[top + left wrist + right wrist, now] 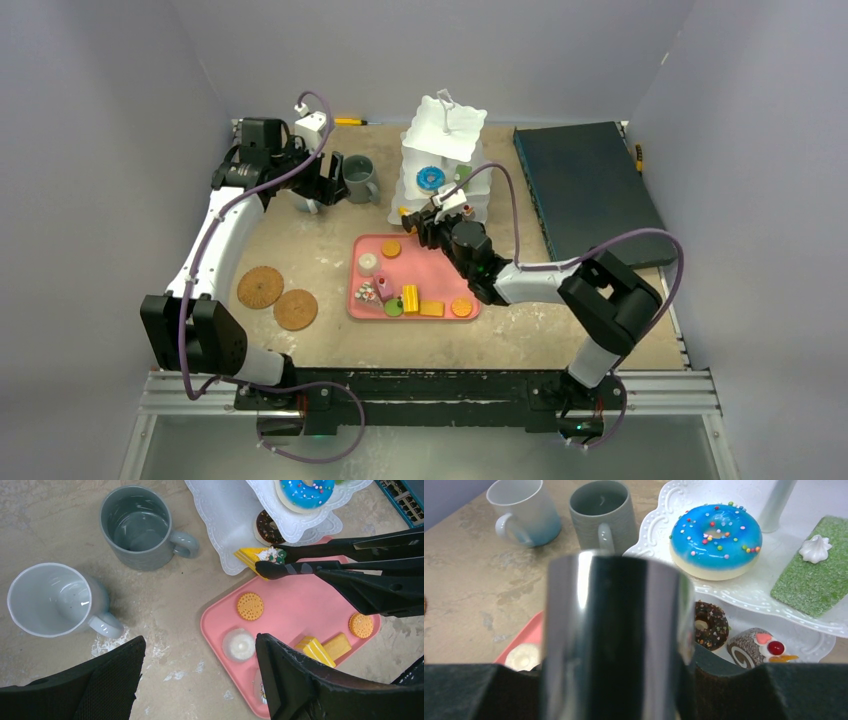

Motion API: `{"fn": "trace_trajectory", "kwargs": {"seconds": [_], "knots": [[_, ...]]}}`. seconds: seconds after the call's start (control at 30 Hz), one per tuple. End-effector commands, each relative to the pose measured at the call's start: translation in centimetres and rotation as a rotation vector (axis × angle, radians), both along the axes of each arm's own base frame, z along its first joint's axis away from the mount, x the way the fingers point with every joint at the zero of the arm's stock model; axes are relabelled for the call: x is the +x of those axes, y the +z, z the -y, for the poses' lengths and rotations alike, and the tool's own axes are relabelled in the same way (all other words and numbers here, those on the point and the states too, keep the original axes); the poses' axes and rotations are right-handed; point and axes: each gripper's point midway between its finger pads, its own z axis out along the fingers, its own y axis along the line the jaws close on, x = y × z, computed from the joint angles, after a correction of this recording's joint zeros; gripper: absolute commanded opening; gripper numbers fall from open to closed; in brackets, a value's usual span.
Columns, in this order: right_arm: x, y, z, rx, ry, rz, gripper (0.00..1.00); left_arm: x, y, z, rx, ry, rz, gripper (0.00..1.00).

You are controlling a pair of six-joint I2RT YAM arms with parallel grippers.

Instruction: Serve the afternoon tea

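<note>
My right gripper [432, 222] is shut on the black tongs [614, 630]. In the left wrist view the tongs' tips pinch a yellow cake slice [254, 556] at the edge of the white stand's [440, 150] bottom tier. That stand carries a blue donut [716, 540], a green cake [809, 585], a chocolate donut [710, 625] and a roll cake [751, 645]. My left gripper [325, 185] hangs open and empty above the table between the white mug [50, 600] and the pink tray [295, 610]. The grey mug [135, 527] stands beside the stand. Two cork coasters [260, 287] [295, 309] lie at the left.
The pink tray [430, 265] holds several more pastries, among them two round biscuits [250, 606], a white cake [239, 644] and yellow slices [315, 650]. A dark blue box [585, 190] lies at the right, and a yellow-handled tool [350, 121] rests by the back wall.
</note>
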Motion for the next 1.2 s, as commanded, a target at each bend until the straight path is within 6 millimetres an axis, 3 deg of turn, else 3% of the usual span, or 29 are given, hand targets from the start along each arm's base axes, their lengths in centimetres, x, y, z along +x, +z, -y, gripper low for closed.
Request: {"fn": "trace_trajectory", "kwargs": {"seconds": [0.0, 0.6, 0.7, 0.8, 1.0, 1.17], "knots": [[1.8, 4.2, -0.4, 0.128, -0.051, 0.124, 0.32, 0.7, 1.8, -0.5, 0.011, -0.001, 0.065, 0.80], [3.7, 2.7, 0.6, 0.191, -0.182, 0.160, 0.34, 1.3, 0.4, -0.7, 0.021, 0.000, 0.041, 0.80], [4.0, 1.7, 0.6, 0.186, -0.196, 0.155, 0.39, 1.3, 0.3, -0.7, 0.020, 0.001, 0.039, 0.80], [4.0, 1.4, 0.7, 0.198, -0.208, 0.156, 0.51, 1.3, 0.3, -0.7, 0.019, -0.001, 0.038, 0.80], [3.6, 3.0, 1.1, 0.228, -0.206, 0.175, 0.65, 1.2, 0.3, -0.6, 0.009, 0.000, 0.033, 0.80], [2.2, 4.4, 1.0, 0.233, -0.168, 0.176, 0.67, 1.1, 0.4, -0.5, 0.000, 0.001, 0.032, 0.81]]}}
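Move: The right hand holds the tongs with the yellow cake slice in their tips, already close over the stand's bottom plate. The slice's place at the plate's left front corner is about 8 cm ahead, 4 cm left and 12 cm below. On that plate the chocolate donut sits roughly 6 cm right of the spot, level with it; the blue donut, on the middle plate, lies about 11 cm ahead of the hand, straight on, 4 cm below. From the left hand the spot is some 17 cm right, 3 cm ahead, 20 cm below. The right hand eases about 3 cm forward over the bottom plate's left front corner, drifting slightly right and turning the tongs some 10 degrees clockwise, and then sinks about 2 cm to bring the slice down left of the chocolate donut. There the fingers open by roughly half as much again, so the tongs' black tips spread and give up their pinch, and the hand starts back up, by about 2 cm, keeping the tongs between its fingers. ##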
